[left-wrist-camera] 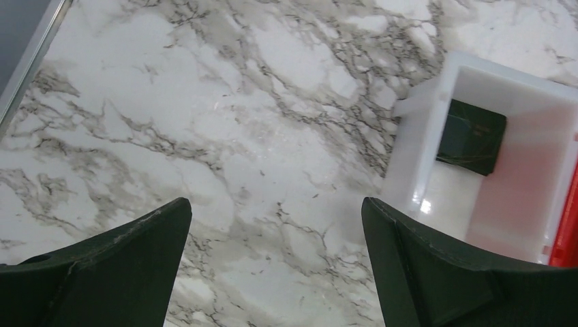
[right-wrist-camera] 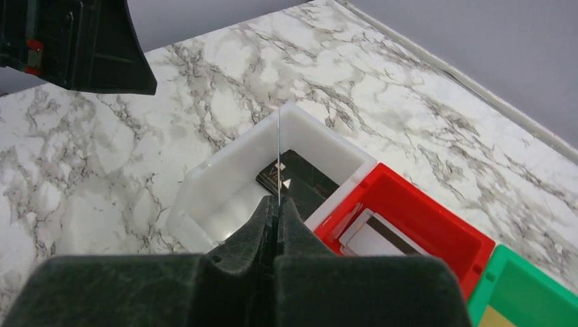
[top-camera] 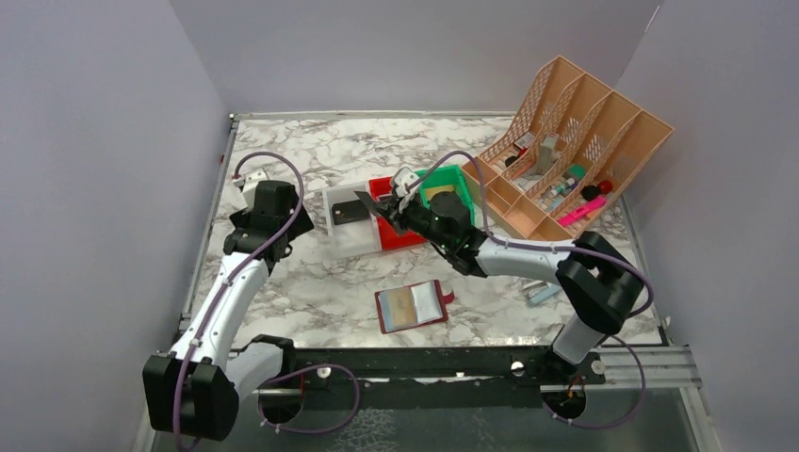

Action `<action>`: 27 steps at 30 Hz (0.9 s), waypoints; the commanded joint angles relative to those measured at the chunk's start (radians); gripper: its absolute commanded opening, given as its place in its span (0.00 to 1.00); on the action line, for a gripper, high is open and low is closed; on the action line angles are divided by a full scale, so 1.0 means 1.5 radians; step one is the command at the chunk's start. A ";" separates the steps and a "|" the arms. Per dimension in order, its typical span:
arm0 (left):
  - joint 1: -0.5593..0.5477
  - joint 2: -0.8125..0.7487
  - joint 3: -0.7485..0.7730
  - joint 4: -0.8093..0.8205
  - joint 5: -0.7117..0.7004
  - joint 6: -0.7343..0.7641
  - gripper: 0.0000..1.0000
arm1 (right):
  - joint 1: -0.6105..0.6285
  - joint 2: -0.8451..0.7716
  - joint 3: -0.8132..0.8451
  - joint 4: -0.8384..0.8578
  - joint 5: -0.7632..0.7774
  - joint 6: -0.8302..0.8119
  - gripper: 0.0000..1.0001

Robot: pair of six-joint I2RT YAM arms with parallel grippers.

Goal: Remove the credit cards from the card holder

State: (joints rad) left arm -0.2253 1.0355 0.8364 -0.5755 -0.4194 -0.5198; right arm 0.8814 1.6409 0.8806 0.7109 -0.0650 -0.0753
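The card holder (top-camera: pixel 412 306) lies open on the marble, its light-blue pocketed face up, near the front between the arms. My right gripper (right-wrist-camera: pixel 278 204) is shut on a thin credit card (right-wrist-camera: pixel 279 153), seen edge-on and held upright over the border of the white bin (right-wrist-camera: pixel 204 191) and the red bin (right-wrist-camera: pixel 436 218). A black card (right-wrist-camera: pixel 303 178) lies in the white bin, and a silver card (right-wrist-camera: pixel 382 238) lies in the red bin. My left gripper (left-wrist-camera: pixel 276 208) hangs open over bare marble just left of the white bin (left-wrist-camera: pixel 426 146), with nothing between its fingers.
A green bin (top-camera: pixel 450 184) stands right of the red bin (top-camera: pixel 400 235). At the back right a tan slotted organizer (top-camera: pixel 575 141) holds small items. A small pale-blue object (top-camera: pixel 544 294) lies by the right arm's base. Grey walls close in three sides.
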 commanded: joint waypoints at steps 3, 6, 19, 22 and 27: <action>0.066 -0.043 -0.019 0.006 0.044 0.032 0.99 | 0.000 0.079 0.093 0.000 -0.070 -0.097 0.01; 0.068 -0.068 -0.027 0.006 0.026 0.023 0.99 | 0.003 0.123 0.140 -0.036 -0.074 -0.129 0.02; 0.068 -0.095 -0.031 0.009 0.035 0.019 0.99 | 0.037 0.268 0.260 -0.112 0.044 -0.405 0.03; 0.069 -0.096 -0.032 0.010 0.035 0.020 0.99 | 0.038 0.283 0.263 -0.101 0.069 -0.452 0.03; 0.069 -0.096 -0.033 0.012 0.040 0.021 0.99 | 0.038 0.303 0.278 -0.110 0.068 -0.487 0.03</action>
State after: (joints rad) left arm -0.1299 0.9073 0.8013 -0.5766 -0.3763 -0.4946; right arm 0.9344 2.0647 1.2530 0.5583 -0.0071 -0.7071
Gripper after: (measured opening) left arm 0.987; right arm 0.033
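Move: The right hand already pinches a black card; the stack of black cards in the white bin lies some 8 cm ahead, 9 cm left and 17 cm below. The red bin's middle is about 8 cm ahead and 3 cm right, the green bin's about 10 cm ahead and 14 cm right, both at similar depth. From the idle left hand, that stack is roughly 10 cm ahead, 11 cm right and 13 cm lower. Keeping its card pinched, the right hand sinks 8 cm, going left and forward towards the stack, rolling about 35 degrees. ##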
